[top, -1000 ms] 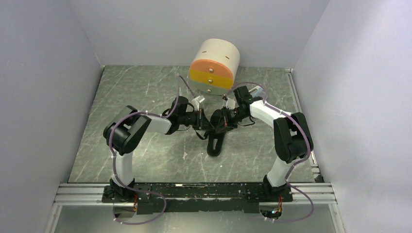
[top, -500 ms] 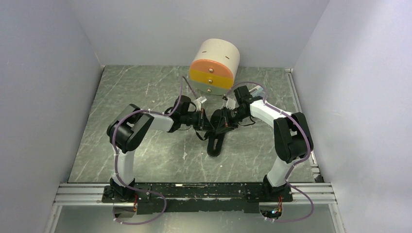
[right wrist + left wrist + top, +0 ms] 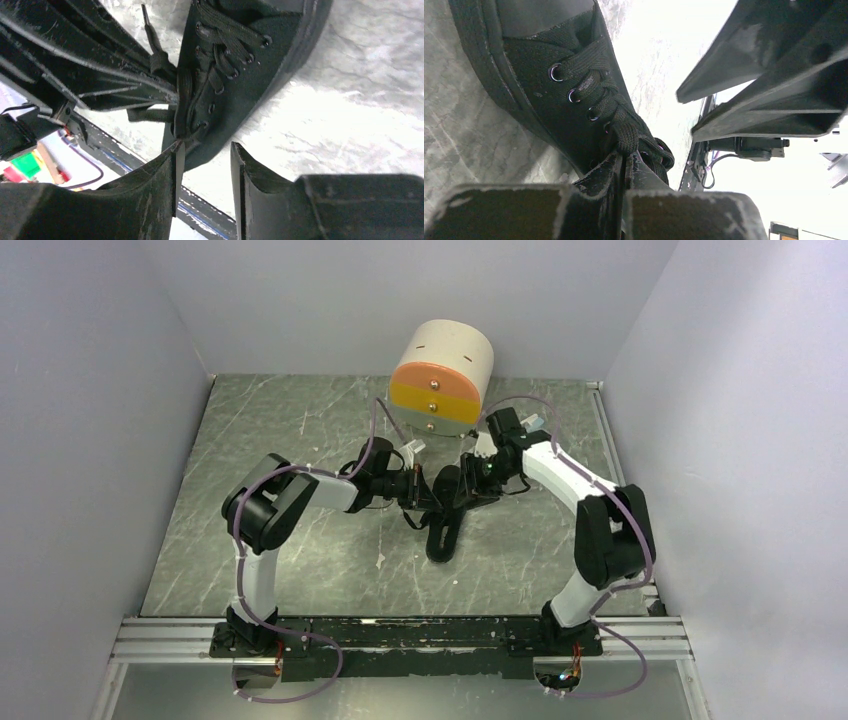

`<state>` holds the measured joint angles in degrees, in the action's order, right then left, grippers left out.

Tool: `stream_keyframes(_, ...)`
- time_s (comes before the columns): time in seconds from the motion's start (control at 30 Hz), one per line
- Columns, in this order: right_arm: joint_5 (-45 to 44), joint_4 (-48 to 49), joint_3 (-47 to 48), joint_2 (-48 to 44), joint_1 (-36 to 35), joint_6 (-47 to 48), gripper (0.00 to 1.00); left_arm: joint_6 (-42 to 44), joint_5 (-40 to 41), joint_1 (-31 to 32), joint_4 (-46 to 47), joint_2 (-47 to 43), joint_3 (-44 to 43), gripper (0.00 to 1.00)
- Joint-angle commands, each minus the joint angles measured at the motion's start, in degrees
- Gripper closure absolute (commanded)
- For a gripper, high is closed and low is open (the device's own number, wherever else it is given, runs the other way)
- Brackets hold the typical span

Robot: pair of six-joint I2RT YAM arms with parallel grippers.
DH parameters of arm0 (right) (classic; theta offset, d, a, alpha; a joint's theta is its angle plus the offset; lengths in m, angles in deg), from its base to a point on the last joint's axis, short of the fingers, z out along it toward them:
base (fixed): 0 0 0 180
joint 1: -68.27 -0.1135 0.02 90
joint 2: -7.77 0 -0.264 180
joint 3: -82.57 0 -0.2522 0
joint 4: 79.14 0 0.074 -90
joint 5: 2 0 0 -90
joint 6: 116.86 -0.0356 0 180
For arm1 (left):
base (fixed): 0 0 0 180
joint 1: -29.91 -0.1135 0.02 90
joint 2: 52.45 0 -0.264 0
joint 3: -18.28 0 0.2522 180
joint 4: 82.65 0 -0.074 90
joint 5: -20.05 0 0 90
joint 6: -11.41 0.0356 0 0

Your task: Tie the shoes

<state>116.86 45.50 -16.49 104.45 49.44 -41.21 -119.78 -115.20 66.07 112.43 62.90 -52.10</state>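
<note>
The small black shoe (image 3: 440, 540) lies on the marble floor between both arms, toe away from the arms' bases. My left gripper (image 3: 428, 492) reaches in from the left and is shut on a black lace (image 3: 625, 136) just above the eyelets; the left gripper (image 3: 624, 161) shows its jaws pressed together around that lace. My right gripper (image 3: 463, 490) hovers at the shoe's right side. In the right wrist view the right gripper (image 3: 206, 152) stands open with nothing between its fingers, just off the shoe (image 3: 240, 75). A loose lace end (image 3: 148, 114) hangs below the left fingers (image 3: 100, 75).
A round beige drawer box (image 3: 443, 380) with orange and yellow fronts stands just behind the grippers. Grey walls close in on three sides. The metal rail (image 3: 400, 638) holding the arm bases runs along the near edge.
The right gripper has gone from shut to open, letting go of the lace, and its arm has lifted slightly toward the back right. The left gripper stays shut on its lace.
</note>
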Motion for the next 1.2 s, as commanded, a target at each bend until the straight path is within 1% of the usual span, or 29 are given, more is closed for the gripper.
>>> stream_keyframes(0.0,-6.1,-1.5,-2.3,-6.5,-0.5,-1.1,0.57,-0.2,-1.5,0.4,0.2,1.7,-1.3,0.95)
stream_keyframes(0.1,-4.0,2.7,-5.8,-11.1,-2.8,-6.0,0.58,-0.7,-1.9,0.4,1.0,2.0,-1.1,0.95)
stream_keyframes(0.17,-3.8,7.5,-8.8,-13.8,-5.1,-11.4,0.59,-0.8,-2.1,0.4,1.3,2.1,-1.2,0.95)
stream_keyframes(0.33,-9.9,15.8,-14.0,-16.8,-11.6,-25.0,0.6,-1.2,-2.8,0.3,1.8,2.2,-1.1,0.95)
stream_keyframes(0.4,-14.0,17.5,-15.6,-17.7,-13.3,-29.4,0.6,-1.1,-2.9,0.3,1.7,2.2,-1.2,0.95)
stream_keyframes(0.47,-17.7,18.2,-16.6,-17.9,-14.5,-32.5,0.63,-0.8,-3.1,0.3,1.2,2.4,-1.3,0.95)
stream_keyframes(0.57,-22.0,17.1,-16.5,-16.9,-15.9,-34.2,0.65,-0.9,-3.4,0.3,1.7,2.2,-0.8,0.95)
stream_keyframes(0.67,-24.9,16.5,-16.3,-15.9,-17.3,-35.2,0.64,-0.8,-3.4,0.2,1.6,2.1,-0.6,0.95)
stream_keyframes(0.83,-27.8,15.6,-15.9,-14.6,-18.5,-36.7,0.64,-2.1,-3.7,0.2,3.5,2.2,-0.4,0.95)
stream_keyframes(0.93,-28.7,14.3,-15.3,-14.2,-19.0,-37.2,0.64,-1.9,-3.7,0.2,3.4,2.2,-0.6,0.95)
stream_keyframes(1.0,-30.8,14.0,-15.4,-14.4,-19.3,-37.6,0.63,-1.7,-3.6,0.3,3.0,2.2,-0.8,0.95)
stream_keyframes(1.17,-31.8,16.5,-17.6,-15.0,-19.8,-38.5,0.63,-2.1,-3.8,0.2,3.7,2.2,-0.3,0.95)
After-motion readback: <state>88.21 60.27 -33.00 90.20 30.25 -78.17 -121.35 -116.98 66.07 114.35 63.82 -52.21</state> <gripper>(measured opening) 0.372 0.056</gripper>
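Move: The laces pinched in the left fingertips lie about 5 cm left of the open right hand, 2 cm back and some 3 cm below it. A loose lace end hangs roughly 9 cm to the right hand's left and 4 cm back; the shoe's opening is about 4 cm left and 8 cm back, its toe 3 cm left and 5 cm ahead. For the left hand, the pinched laces are right at its fingertips. While the left hand keeps its pinch on the laces at the shoe and stays put, the right hand heads for them: it lifts nearly 3 cm as it swings back and left, some 5 cm in all, then sinks about 4 cm over the shoe. Its wrist turns roughly 25 degrees clockwise and the fingers stay part open, coming close beside the lace loop; contact can't be seen. ##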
